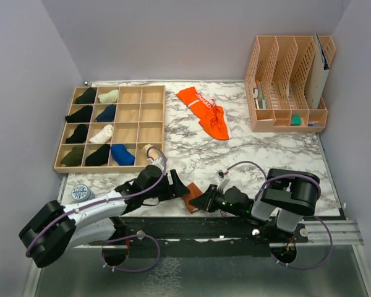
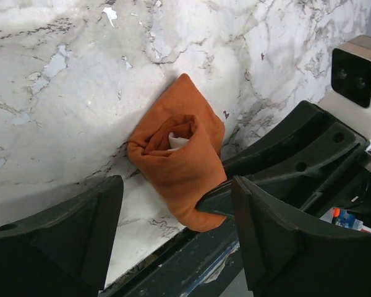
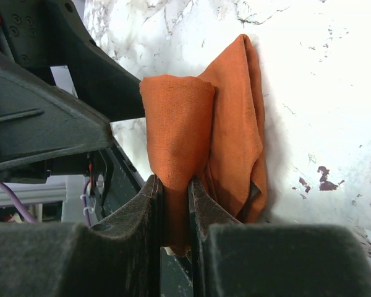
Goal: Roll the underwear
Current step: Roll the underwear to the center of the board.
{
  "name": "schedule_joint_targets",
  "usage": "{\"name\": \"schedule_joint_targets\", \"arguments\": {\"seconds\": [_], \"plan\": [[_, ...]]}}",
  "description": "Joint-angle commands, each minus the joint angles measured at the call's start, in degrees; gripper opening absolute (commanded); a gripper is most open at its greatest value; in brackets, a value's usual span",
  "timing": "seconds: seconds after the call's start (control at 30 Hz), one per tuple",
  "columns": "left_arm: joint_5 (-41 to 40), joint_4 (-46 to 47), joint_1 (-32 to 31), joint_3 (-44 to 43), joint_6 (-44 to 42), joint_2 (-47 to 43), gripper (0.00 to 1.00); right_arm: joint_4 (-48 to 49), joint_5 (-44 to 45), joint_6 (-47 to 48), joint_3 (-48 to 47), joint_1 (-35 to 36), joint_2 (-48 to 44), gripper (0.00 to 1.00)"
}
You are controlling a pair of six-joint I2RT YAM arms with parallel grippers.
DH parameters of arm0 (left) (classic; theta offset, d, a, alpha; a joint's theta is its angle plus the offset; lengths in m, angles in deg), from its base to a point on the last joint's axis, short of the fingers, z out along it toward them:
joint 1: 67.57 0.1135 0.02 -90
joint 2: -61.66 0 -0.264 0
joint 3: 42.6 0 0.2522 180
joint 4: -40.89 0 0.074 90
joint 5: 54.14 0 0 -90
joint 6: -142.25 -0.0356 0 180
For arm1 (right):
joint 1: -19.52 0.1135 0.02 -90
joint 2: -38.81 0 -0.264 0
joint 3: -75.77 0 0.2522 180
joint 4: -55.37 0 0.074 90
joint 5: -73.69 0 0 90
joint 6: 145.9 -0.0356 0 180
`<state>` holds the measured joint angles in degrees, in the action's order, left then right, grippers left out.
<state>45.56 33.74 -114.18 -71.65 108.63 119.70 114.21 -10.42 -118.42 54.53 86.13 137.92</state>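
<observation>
The rust-brown underwear (image 1: pixel 193 195) lies rolled into a bundle at the table's front edge, its spiral end (image 2: pixel 178 148) facing the left wrist camera. My right gripper (image 3: pixel 175 210) is shut on one fold of this bundle (image 3: pixel 185 124), pinching it from the right (image 1: pixel 208 199). My left gripper (image 2: pixel 176 232) is open. Its fingers stand wide on either side of the roll, a little short of it (image 1: pixel 178 188). The bright orange underwear (image 1: pixel 205 111), with a white lettered waistband, lies flat at the back middle of the table.
A wooden divider tray (image 1: pixel 131 124) at the back left holds several small dark, navy, blue and cream bundles. A tan file rack (image 1: pixel 287 80) stands at the back right. A round grey-blue object (image 1: pixel 81 193) sits by the left arm. The table's front edge (image 2: pixel 173 247) runs just under the roll.
</observation>
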Motion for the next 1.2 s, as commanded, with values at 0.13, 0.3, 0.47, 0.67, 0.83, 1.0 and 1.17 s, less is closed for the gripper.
{"name": "schedule_joint_targets", "arguments": {"seconds": [0.13, 0.3, 0.47, 0.67, 0.83, 1.0, 1.17], "plan": [[-0.51, 4.91, -0.98, 0.58, 2.96, 6.81, 0.68, -3.43, -1.63, -0.54, 1.83, -0.42, 2.75, 0.22], [-3.38, 4.73, -1.94, -0.50, 2.78, 9.82, 0.63, -5.97, -2.50, 1.47, 0.72, -0.43, 1.51, 0.28], [-4.87, 2.24, -3.26, -3.30, 0.67, 15.97, 0.43, -13.06, -1.96, 4.22, -0.53, -0.43, -3.71, 0.37], [-7.40, -0.68, -3.91, -3.70, 1.76, 18.58, 0.34, -32.07, 0.57, 9.44, -4.69, -0.43, -13.99, 0.56], [-8.50, -2.74, -3.93, -3.98, 1.72, 16.94, 0.33, -47.27, 2.90, 14.44, -7.43, -0.34, -23.29, 0.64], [-8.83, -3.76, -3.93, -4.09, 2.03, 14.97, 0.33, -59.96, 6.26, 21.94, -12.63, 0.99, -28.74, 0.68], [-8.39, -3.92, -3.93, -4.63, 2.36, 14.32, 0.33, -68.33, 11.78, 29.41, -21.49, 4.98, -26.29, 0.68]]}}
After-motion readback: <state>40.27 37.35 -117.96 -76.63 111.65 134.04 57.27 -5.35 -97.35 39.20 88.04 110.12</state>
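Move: The underwear's roll, pinched by the right hand, has its middle about 2 cm ahead of and 1 cm to the left of that hand, some 1 cm lower. From the open left hand the roll lies roughly 2 cm right, 1 cm back and 4 cm down. From the left hand, a tan roll in the tray sits about 14 cm ahead, 12 cm left and 2 cm lower, and the flat orange cloth some 27 cm ahead, 7 cm right and 5 cm lower. The left hand takes over the roll: it sinks about 2.5 cm while reaching as far to the right and slightly forward, closing its wide-open fingers to about a third so that they pinch the rolled end by its open folds, then eases back left by half a centimetre while keeping the pinch. The right hand first keeps its pinch in place, then opens wide and lets go as the left closes, and afterwards lifts about 3 cm with a smaller draw to the right and slightly forward, its wrist turning nearly 30 degrees so the fingers point more steeply down with the roll between and below them. ##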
